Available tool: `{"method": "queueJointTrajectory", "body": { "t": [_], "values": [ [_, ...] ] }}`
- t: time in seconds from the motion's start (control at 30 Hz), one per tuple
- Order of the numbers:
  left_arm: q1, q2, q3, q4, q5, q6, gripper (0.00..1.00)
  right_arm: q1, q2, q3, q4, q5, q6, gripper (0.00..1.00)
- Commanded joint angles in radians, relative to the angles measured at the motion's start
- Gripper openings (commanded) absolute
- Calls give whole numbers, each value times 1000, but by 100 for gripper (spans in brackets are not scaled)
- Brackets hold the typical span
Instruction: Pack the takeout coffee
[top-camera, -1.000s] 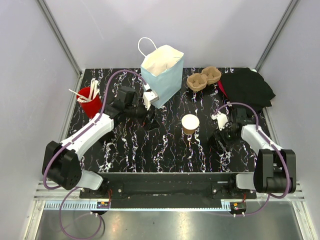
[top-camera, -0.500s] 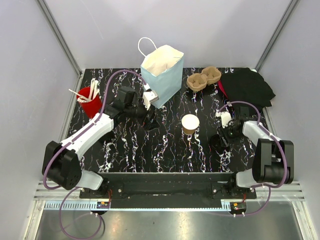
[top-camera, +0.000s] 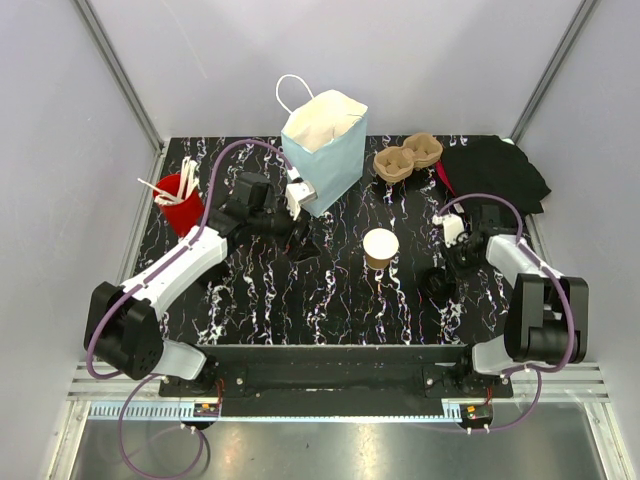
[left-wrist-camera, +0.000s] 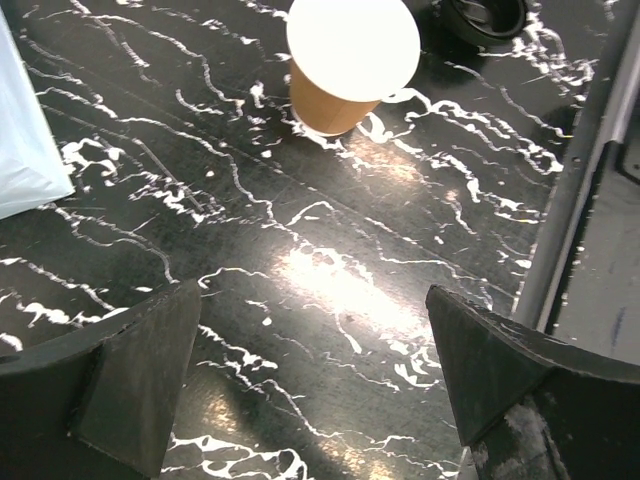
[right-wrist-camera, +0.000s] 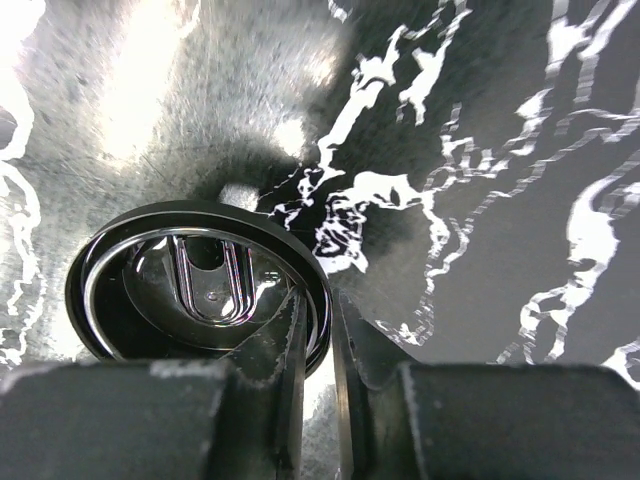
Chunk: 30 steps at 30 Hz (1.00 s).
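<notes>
The tan paper cup (top-camera: 380, 247) stands open and upright mid-table; it also shows in the left wrist view (left-wrist-camera: 350, 60). The round black lid (top-camera: 437, 283) lies right of it, low at the table. My right gripper (top-camera: 449, 270) is shut on the lid's rim (right-wrist-camera: 200, 290), one finger inside the rim and one outside, as the right wrist view (right-wrist-camera: 318, 340) shows. My left gripper (top-camera: 300, 236) is open and empty, left of the cup, over bare table (left-wrist-camera: 315, 390).
A pale blue paper bag (top-camera: 325, 148) stands open at the back; its edge shows in the left wrist view (left-wrist-camera: 25, 130). A brown pulp carrier (top-camera: 407, 157) and a black cloth (top-camera: 495, 175) lie back right. A red cup of stirrers (top-camera: 180, 200) stands far left.
My right arm's wrist has swung back and to the right while its fingers stay at the black lid. The left arm and the cup have not moved.
</notes>
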Motion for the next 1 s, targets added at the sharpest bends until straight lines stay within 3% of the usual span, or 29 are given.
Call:
{"method": "queueJointTrajectory", "body": {
  "t": [0.0, 0.3, 0.5, 0.63, 0.7, 0.97],
  "values": [
    [6, -15, -12, 76, 106, -39, 99, -2, -106, 78, -25, -11, 33, 13],
    [-1, 111, 126, 68, 351, -240, 99, 42, -243, 371, -7, 70, 123, 7],
    [-18, 171, 289, 107, 356, -401, 99, 271, -220, 500, 120, 309, 136, 6],
    [-31, 152, 249, 333, 355, -596, 99, 367, -193, 549, 189, 383, 177, 5],
    [-32, 128, 188, 527, 321, -692, 99, 410, -177, 578, 202, 394, 214, 4],
    [-32, 158, 120, 826, 255, -882, 99, 548, -162, 617, 203, 398, 356, 4]
  ]
}}
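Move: The lid, pinched by its right rim in the right hand and low over the table, is to go to the left gripper's open fingers, roughly 36 cm to the right hand's left, 2 cm farther out and 15 cm higher. The paper cup stands about 18 cm left of the right hand and 5 cm ahead. From the left hand, the lid is some 32 cm right, 3 cm back and 16 cm below; the bag is about 27 cm ahead, 3 cm right and 8 cm below. Up fast, nearly 30 cm, with about 12 cm forward, the right hand carries the lid still pinched by its rim, tipping its fingers some 50 degrees from down to forward and then swinging left towards the left gripper. The left hand, empty and wide open, dips back slightly, then rises and shifts right towards the lid, lifting its fingers nearly level. ##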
